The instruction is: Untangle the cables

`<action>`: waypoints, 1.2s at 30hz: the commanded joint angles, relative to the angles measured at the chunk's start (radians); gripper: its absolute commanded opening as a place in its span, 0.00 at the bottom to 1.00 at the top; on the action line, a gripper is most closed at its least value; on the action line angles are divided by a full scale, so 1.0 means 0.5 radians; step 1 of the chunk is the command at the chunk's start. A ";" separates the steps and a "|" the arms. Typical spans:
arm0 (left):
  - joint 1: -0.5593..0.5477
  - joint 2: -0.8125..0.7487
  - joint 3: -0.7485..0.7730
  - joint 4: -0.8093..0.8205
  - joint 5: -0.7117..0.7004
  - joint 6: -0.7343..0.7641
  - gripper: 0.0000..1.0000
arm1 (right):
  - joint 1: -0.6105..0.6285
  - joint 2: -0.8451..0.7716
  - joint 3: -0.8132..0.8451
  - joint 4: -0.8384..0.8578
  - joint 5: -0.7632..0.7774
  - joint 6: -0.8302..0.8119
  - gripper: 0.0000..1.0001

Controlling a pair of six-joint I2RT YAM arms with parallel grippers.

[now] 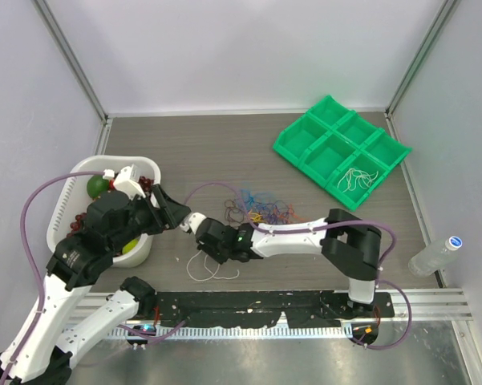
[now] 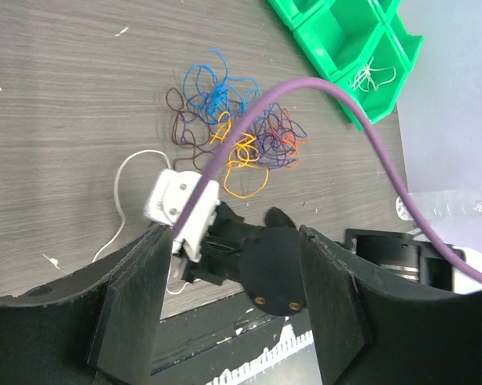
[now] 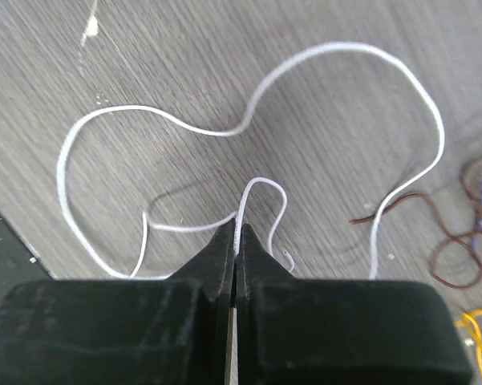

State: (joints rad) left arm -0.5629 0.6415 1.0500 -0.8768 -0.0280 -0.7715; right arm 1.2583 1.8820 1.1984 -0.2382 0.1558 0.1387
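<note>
A tangle of thin cables [image 1: 261, 210] in blue, purple, orange and yellow lies mid-table, and the left wrist view shows the same tangle [image 2: 232, 120]. A loose white cable [image 1: 212, 273] loops on the wood just in front of it. My right gripper [image 3: 239, 234] is low over the table and shut, pinching a small loop of that white cable [image 3: 345, 50] between its tips. From above, the right gripper [image 1: 205, 252] sits left of the tangle. My left gripper [image 2: 232, 237] hovers open and empty above the right wrist, near the basket.
A green compartment tray [image 1: 317, 132] stands at the back right, with white strands [image 1: 359, 178] in one cell. A white basket [image 1: 64, 200] holding fruit sits at the left under my left arm. A clear bottle [image 1: 437, 255] lies at the right edge.
</note>
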 commanded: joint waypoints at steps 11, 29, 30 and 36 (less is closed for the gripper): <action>-0.003 0.113 0.204 0.186 -0.251 0.221 0.68 | -0.598 -1.162 0.112 -0.115 0.198 0.379 0.01; -0.003 0.236 0.278 0.204 -0.367 0.386 0.69 | -0.467 -0.564 0.395 0.047 -1.026 0.281 0.01; 0.000 0.221 0.278 0.198 -0.382 0.386 0.70 | -0.467 -0.564 0.365 0.056 -1.039 0.275 0.00; -0.003 0.217 0.278 0.180 -0.444 0.393 0.70 | -0.473 -0.494 0.205 -0.020 -1.143 0.171 0.01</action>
State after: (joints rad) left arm -0.5629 0.7513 1.1503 -0.7979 -0.2050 -0.5930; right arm 1.0313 1.6444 1.3422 -0.2676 -0.3611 0.2634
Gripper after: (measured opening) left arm 0.700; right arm 0.038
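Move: The right hand already pinches the white cable just above the table; the cable spreads beneath it, with its middle about 2 cm back. The brown cable lies some 10 cm ahead and 8 cm right of that hand, and the blue cable, the next strands of the tangle, about 14 cm ahead and 15 cm right. The basket's middle is roughly 10 cm ahead and 26 cm left. From the empty left hand, the white cable lies about 26 cm below, 3 cm back and 4 cm right. Keeping the white cable pinched, the right hand whips it up some 28 cm off the table, veering about 13 cm forward and 12 cm right towards the tangle while the wrist tilts left side up and swings clockwise, then sweeps back left, backwards and down to stop roughly 17 cm above where it began, with the wrist still tilted left side up by close to 30 degrees. The empty left hand stays open beside the basket's right rim and shifts about 5 cm, mostly forward and somewhat up. ##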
